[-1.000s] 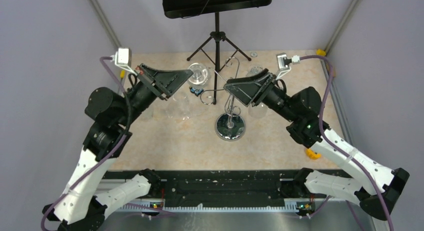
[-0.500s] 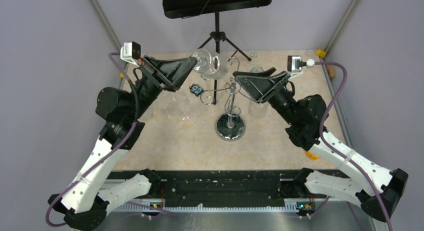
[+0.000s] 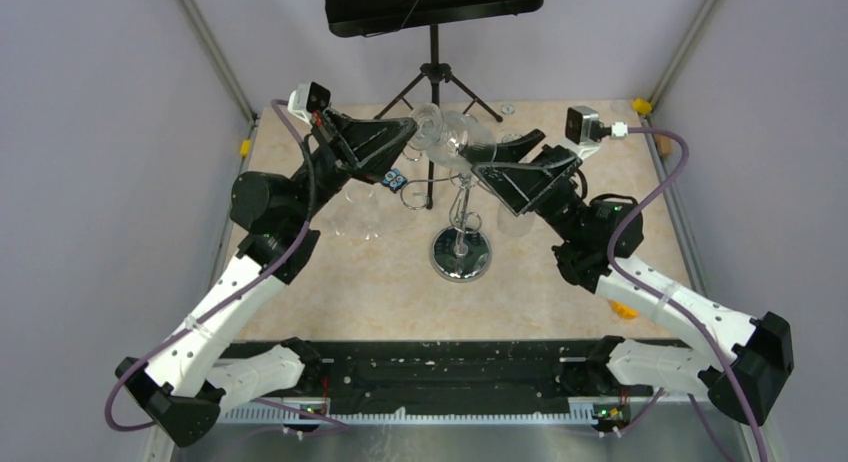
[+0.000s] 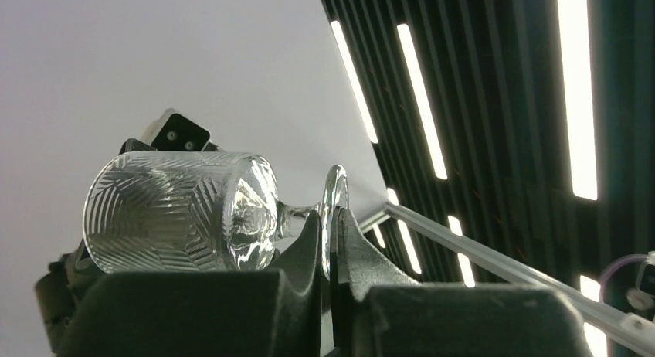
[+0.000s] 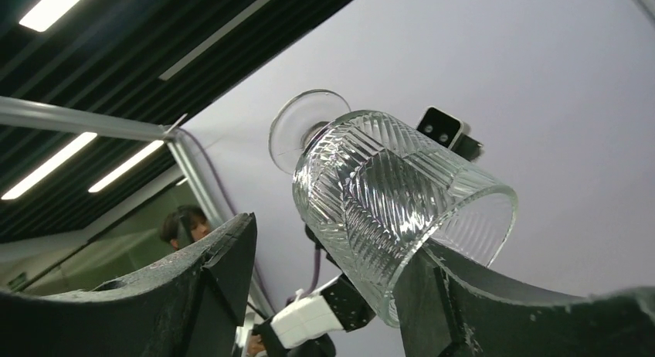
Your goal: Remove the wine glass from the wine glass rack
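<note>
The wine glass point(image 3: 452, 134) is clear with a ribbed bowl. It lies sideways in the air above the chrome rack point(image 3: 461, 254), clear of its hook arms. My left gripper point(image 3: 411, 131) is shut on the glass's foot point(image 4: 334, 210), which is pinched edge-on between the fingers; the bowl point(image 4: 178, 212) points away to the right. My right gripper point(image 3: 490, 154) is open at the bowl point(image 5: 394, 210). Its right finger point(image 5: 471, 299) is at the rim and its left finger point(image 5: 220, 260) stands apart from the glass.
A black tripod music stand point(image 3: 433, 77) stands behind the rack. Other clear glasses stand on the table left point(image 3: 360, 210) and right point(image 3: 515, 220) of the rack. A small black and blue object point(image 3: 392, 180) lies near the rack. Grey walls close in both sides.
My left gripper has lifted the glass up and to the right, tipping it sideways. My right gripper has risen and moved in to the bowl.
</note>
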You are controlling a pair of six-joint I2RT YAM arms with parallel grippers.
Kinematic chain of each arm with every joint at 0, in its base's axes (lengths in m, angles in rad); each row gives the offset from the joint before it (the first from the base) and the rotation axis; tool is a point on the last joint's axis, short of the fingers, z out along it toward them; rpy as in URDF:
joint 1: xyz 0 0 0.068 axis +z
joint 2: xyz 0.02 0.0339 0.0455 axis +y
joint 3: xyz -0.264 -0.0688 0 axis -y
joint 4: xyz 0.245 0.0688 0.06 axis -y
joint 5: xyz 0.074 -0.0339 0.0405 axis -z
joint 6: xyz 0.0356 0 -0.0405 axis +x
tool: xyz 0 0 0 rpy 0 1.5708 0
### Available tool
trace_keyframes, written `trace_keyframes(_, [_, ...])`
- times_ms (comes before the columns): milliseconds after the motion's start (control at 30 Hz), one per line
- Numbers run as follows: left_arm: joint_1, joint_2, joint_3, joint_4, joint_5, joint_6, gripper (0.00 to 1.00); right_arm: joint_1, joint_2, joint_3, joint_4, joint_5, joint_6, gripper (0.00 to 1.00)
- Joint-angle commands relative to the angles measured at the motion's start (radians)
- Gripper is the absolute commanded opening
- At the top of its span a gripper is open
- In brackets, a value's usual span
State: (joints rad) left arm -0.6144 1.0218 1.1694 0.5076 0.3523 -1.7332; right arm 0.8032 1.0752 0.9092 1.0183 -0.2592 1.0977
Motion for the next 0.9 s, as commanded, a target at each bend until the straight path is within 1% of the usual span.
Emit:
trace_keyframes(0, [0.001,-0.02,-0.004,0.206,0.006,-0.087,0.0,-0.004,0.0,0.008,0.244,-0.084,0.005,0.58])
trace_keyframes(33, [0.002,-0.016,-0.008,0.218,0.007,-0.099,0.0,-0.004,0.004,0.009,0.265,-0.094,0.005,0.54])
trace_keyframes(133, [0.001,-0.011,-0.016,0.246,0.01,-0.118,0.0,-0.003,0.019,0.011,0.335,-0.118,0.014,0.47])
trace_keyframes(233, [0.001,-0.007,-0.017,0.256,0.013,-0.121,0.0,-0.004,0.033,0.018,0.396,-0.137,0.02,0.37])
trace_keyframes(267, [0.002,-0.008,-0.017,0.255,0.011,-0.119,0.0,-0.004,0.038,0.02,0.408,-0.143,0.021,0.3])
trace_keyframes(333, [0.001,-0.012,-0.004,0.219,0.014,-0.094,0.0,-0.004,0.042,0.029,0.409,-0.151,0.018,0.04])
trace_keyframes(367, [0.001,-0.016,0.012,0.158,0.024,-0.069,0.0,-0.004,0.043,0.032,0.404,-0.152,0.016,0.0])
trace_keyframes(400, [0.001,-0.02,0.033,0.09,0.034,-0.038,0.01,-0.003,0.044,0.033,0.398,-0.15,0.012,0.0])
trace_keyframes(467, [0.001,-0.029,0.069,-0.032,0.041,0.036,0.11,-0.003,0.043,0.038,0.382,-0.143,0.003,0.0])
trace_keyframes(500, [0.001,-0.036,0.078,-0.074,0.037,0.065,0.18,-0.003,0.041,0.041,0.37,-0.142,-0.004,0.0])
trace_keyframes(533, [0.001,-0.043,0.082,-0.097,0.026,0.099,0.28,-0.003,0.037,0.045,0.353,-0.138,-0.015,0.0])
trace_keyframes(633, [0.002,-0.077,0.082,-0.16,-0.01,0.183,0.52,-0.004,0.013,0.06,0.263,-0.124,-0.072,0.0])
trace_keyframes(733, [0.001,-0.113,0.083,-0.264,-0.072,0.301,0.62,-0.004,-0.041,0.079,0.094,-0.084,-0.169,0.0])
trace_keyframes(800, [0.001,-0.136,0.084,-0.329,-0.112,0.412,0.68,-0.004,-0.09,0.091,-0.049,-0.05,-0.266,0.0])
trace_keyframes(867, [0.002,-0.154,0.088,-0.402,-0.149,0.528,0.72,-0.003,-0.158,0.11,-0.221,0.001,-0.388,0.0])
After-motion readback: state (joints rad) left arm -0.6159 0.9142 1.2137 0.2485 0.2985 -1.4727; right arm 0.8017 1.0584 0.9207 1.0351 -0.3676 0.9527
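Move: Between the hands, high over the rack, hangs the wine glass, its foot still pinched by the left hand: its middle lies about 6 cm left, 2 cm ahead and 4 cm above the open right hand, or some 7 cm right, 1 cm back and 3 cm below the left hand. From the right hand, the rack top is roughly 5 cm left, 1 cm ahead and 14 cm down; the hanging glass is 4 cm right, 2 cm ahead and 19 cm down. Closing on the glass's rim, the right hand draws back about 4 cm and up a little, tilting upward some 10 degrees, pinches the wall with one finger inside the bowl, then eases roughly 2 cm forward and down. The left hand first shifts back 2–3 cm holding the foot, then opens wide and turns counter-clockwise as it moves left, forward and down off the foot. ##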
